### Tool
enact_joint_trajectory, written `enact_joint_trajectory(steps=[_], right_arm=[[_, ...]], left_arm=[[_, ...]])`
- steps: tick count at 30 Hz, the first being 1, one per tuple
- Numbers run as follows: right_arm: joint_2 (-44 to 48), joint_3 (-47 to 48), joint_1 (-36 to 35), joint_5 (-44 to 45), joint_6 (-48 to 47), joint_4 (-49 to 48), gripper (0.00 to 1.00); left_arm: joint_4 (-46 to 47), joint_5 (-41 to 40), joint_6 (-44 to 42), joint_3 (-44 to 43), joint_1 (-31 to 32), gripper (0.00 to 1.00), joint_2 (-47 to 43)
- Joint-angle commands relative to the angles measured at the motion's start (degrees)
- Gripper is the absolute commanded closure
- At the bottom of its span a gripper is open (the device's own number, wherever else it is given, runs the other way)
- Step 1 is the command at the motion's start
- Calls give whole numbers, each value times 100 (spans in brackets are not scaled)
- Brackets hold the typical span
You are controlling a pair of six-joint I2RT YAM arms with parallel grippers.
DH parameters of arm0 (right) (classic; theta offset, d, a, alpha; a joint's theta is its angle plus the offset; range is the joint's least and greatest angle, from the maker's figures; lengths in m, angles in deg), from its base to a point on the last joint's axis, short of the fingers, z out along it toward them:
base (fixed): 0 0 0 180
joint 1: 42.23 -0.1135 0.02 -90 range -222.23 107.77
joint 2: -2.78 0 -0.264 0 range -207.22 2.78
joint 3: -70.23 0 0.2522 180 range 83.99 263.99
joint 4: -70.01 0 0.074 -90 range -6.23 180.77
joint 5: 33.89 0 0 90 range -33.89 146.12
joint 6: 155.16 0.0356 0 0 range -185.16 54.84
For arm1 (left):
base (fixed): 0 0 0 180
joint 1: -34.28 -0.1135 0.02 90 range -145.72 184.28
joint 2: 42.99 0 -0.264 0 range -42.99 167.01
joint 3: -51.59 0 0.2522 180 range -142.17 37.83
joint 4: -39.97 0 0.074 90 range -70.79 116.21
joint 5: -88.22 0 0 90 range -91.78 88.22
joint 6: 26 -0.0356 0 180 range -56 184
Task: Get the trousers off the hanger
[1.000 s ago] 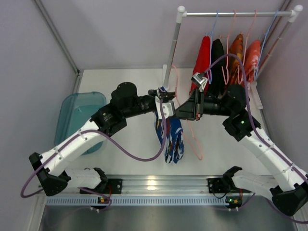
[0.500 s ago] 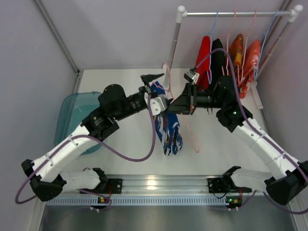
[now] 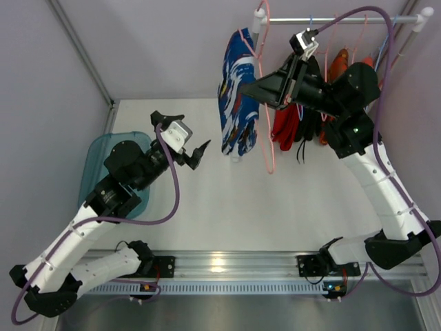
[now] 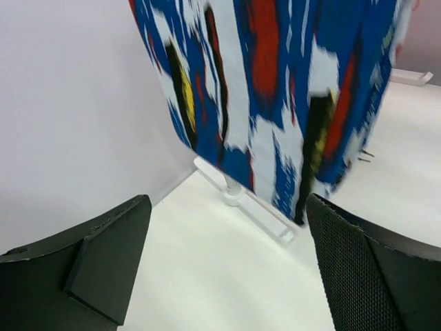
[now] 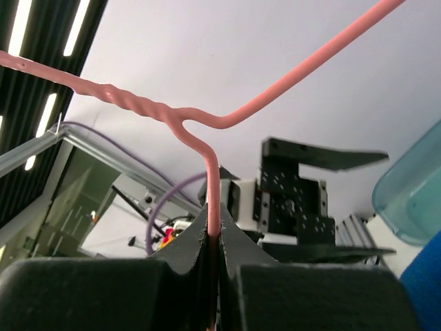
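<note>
The trousers (image 3: 238, 96), blue with white, red and dark marks, hang lifted off the table from the pink hanger (image 3: 269, 148). My right gripper (image 3: 249, 88) is shut on the hanger wire beside them, near the left end of the rack. In the right wrist view the pink hanger wire (image 5: 214, 181) is pinched between the shut fingers of the right gripper (image 5: 216, 231). My left gripper (image 3: 185, 135) stands open over the table, left of the trousers and apart from them. In the left wrist view, the trousers (image 4: 275, 83) hang ahead of the left gripper (image 4: 227, 265), with nothing between its fingers.
A teal bin (image 3: 103, 165) sits at the left edge of the table. The white clothes rack (image 3: 337, 19) at the back right carries a red garment (image 3: 286, 124), a black one and orange ones (image 3: 337, 65). Its base foot (image 4: 256, 207) lies under the trousers.
The left gripper opened, let go of the trousers and drew back to the left. The right arm raised the hanger with the trousers up and toward the back.
</note>
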Motion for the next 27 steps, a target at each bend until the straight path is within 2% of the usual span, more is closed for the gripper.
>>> enact_joint_trajectory(steps=[1, 5, 9, 18, 22, 23, 27], right_arm=[[-83, 879, 54, 311, -258, -843, 100], [-434, 1478, 54, 486, -319, -834, 100], [-777, 1742, 54, 601, -407, -790, 100], [-1374, 1927, -236, 768, -495, -764, 100], [-1709, 2366, -544, 856, -618, -729, 100], [-1753, 2393, -588, 891, -653, -729, 100], [-1981, 2516, -711, 935, -706, -667, 100]], left_arm=[[-97, -127, 511, 196, -22, 1, -219], [-62, -724, 502, 687, -22, 1, -387], [52, -892, 660, 1311, -22, 1, -545], [359, -725, 1214, 2285, 48, 1, -809], [1063, -1103, 1346, 2701, 57, 1, -616], [1463, -1208, 1433, 2718, 57, 1, -537], [1924, -1647, 1724, 2508, 57, 1, 7]])
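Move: The patterned blue trousers, still on the pink hanger that the right hand pinches below its neck, hang about 12 cm ahead, 12 cm right and 2 cm above the left hand; from the right hand their middle is some 6 cm ahead, 2 cm left and 13 cm below. From the right hand, the rack's left post stands roughly 30 cm ahead and 3 cm right, the red garment 28 cm ahead and 14 cm right, both about 25 cm lower. Left hand, open, sinks some 18 cm, tipping down, while the right carries the still-pinched hanger 12 cm forward-left. ##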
